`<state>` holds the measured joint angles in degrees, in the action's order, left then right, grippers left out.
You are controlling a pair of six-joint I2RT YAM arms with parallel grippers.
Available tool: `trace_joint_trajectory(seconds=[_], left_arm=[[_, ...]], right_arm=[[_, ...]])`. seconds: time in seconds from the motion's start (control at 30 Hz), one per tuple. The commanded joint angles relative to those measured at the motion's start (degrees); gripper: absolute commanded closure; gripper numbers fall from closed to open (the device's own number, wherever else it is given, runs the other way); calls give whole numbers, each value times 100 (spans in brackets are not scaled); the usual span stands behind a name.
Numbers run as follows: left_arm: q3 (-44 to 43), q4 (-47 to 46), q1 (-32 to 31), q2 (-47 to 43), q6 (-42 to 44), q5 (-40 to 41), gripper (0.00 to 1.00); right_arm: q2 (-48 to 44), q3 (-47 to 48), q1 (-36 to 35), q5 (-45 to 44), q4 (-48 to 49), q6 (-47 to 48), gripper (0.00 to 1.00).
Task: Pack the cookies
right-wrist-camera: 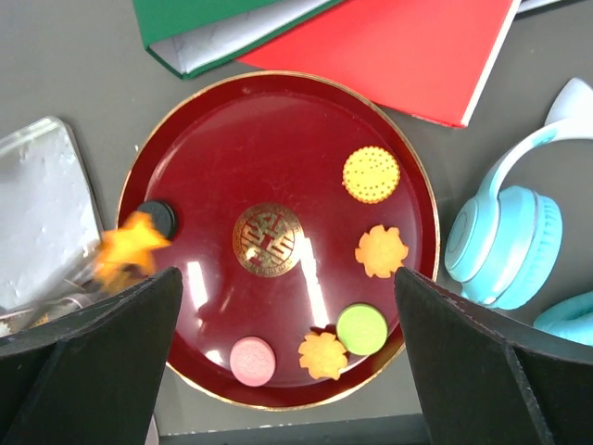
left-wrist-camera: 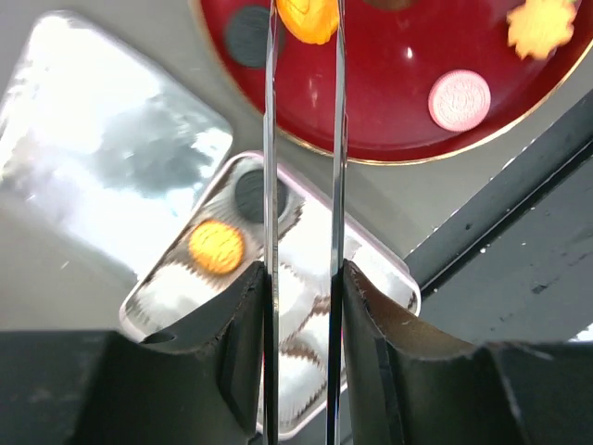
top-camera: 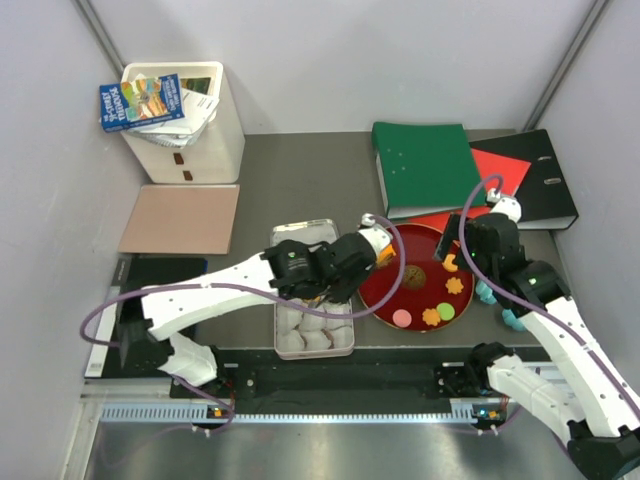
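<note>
Cookies lie on a red plate (right-wrist-camera: 278,130): orange round (right-wrist-camera: 371,174), two orange flowers (right-wrist-camera: 381,251), green (right-wrist-camera: 361,328), pink (right-wrist-camera: 252,361) and black. My left gripper (left-wrist-camera: 304,19) is shut on an orange star cookie (left-wrist-camera: 310,19), held above the plate's left rim (top-camera: 383,256). Below it a metal tin (left-wrist-camera: 389,269) of white paper cups holds an orange round (left-wrist-camera: 216,246) and a black cookie (left-wrist-camera: 252,193). My right gripper (right-wrist-camera: 287,278) is open and empty above the plate's right side (top-camera: 470,245).
The tin's lid (top-camera: 303,234) lies just behind the tin. Turquoise headphones (right-wrist-camera: 505,246) lie right of the plate. Green (top-camera: 425,165), red and black binders lie behind it. A white bin (top-camera: 185,120) and a brown board (top-camera: 180,218) are at the back left.
</note>
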<state>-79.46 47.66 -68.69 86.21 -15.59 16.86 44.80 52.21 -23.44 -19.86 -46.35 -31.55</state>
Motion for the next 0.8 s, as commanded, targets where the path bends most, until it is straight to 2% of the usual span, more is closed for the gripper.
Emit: trace_joint_trajectory(seconds=[0.0, 0.17, 0.43, 0.77], left_arm=[[-351, 804, 4, -798, -435, 546, 68], [-263, 1613, 4, -1474, -822, 424, 69], [-61, 2721, -4, -2090, -1358, -77, 69], [115, 3197, 4, -2302, -1341, -833, 70]], right_arm=[[64, -52, 50, 140, 371, -35, 4], [187, -123, 50, 263, 539, -70, 4], [477, -193, 50, 465, 820, -132, 4], [539, -254, 50, 518, 864, -229, 4]])
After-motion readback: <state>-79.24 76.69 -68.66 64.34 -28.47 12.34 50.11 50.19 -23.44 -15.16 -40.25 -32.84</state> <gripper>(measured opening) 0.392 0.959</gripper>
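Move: The left hand already holds the orange cookie above the plate. The cookie tin's middle lies about 16 cm to its left, 6 cm nearer the base and 10 cm below. In the tin's far right cup sits a dark cookie, some 12 cm left and 2 cm back; the tin's lid is 18 cm left, 8 cm ahead. From the right hand the tin is roughly 29 cm left, 11 cm back and 12 cm below. Still pinching the orange cookie with an unchanged grip, the left hand swings it off the plate side towards the tin, some 13 cm left while drawing back about 7. It climbs about 6 cm early on, then eases down slightly as the fingers tip more downward, around 10 degrees. Meanwhile the open, empty right hand edges 2–3 cm left, a little forward and down over the plate. ##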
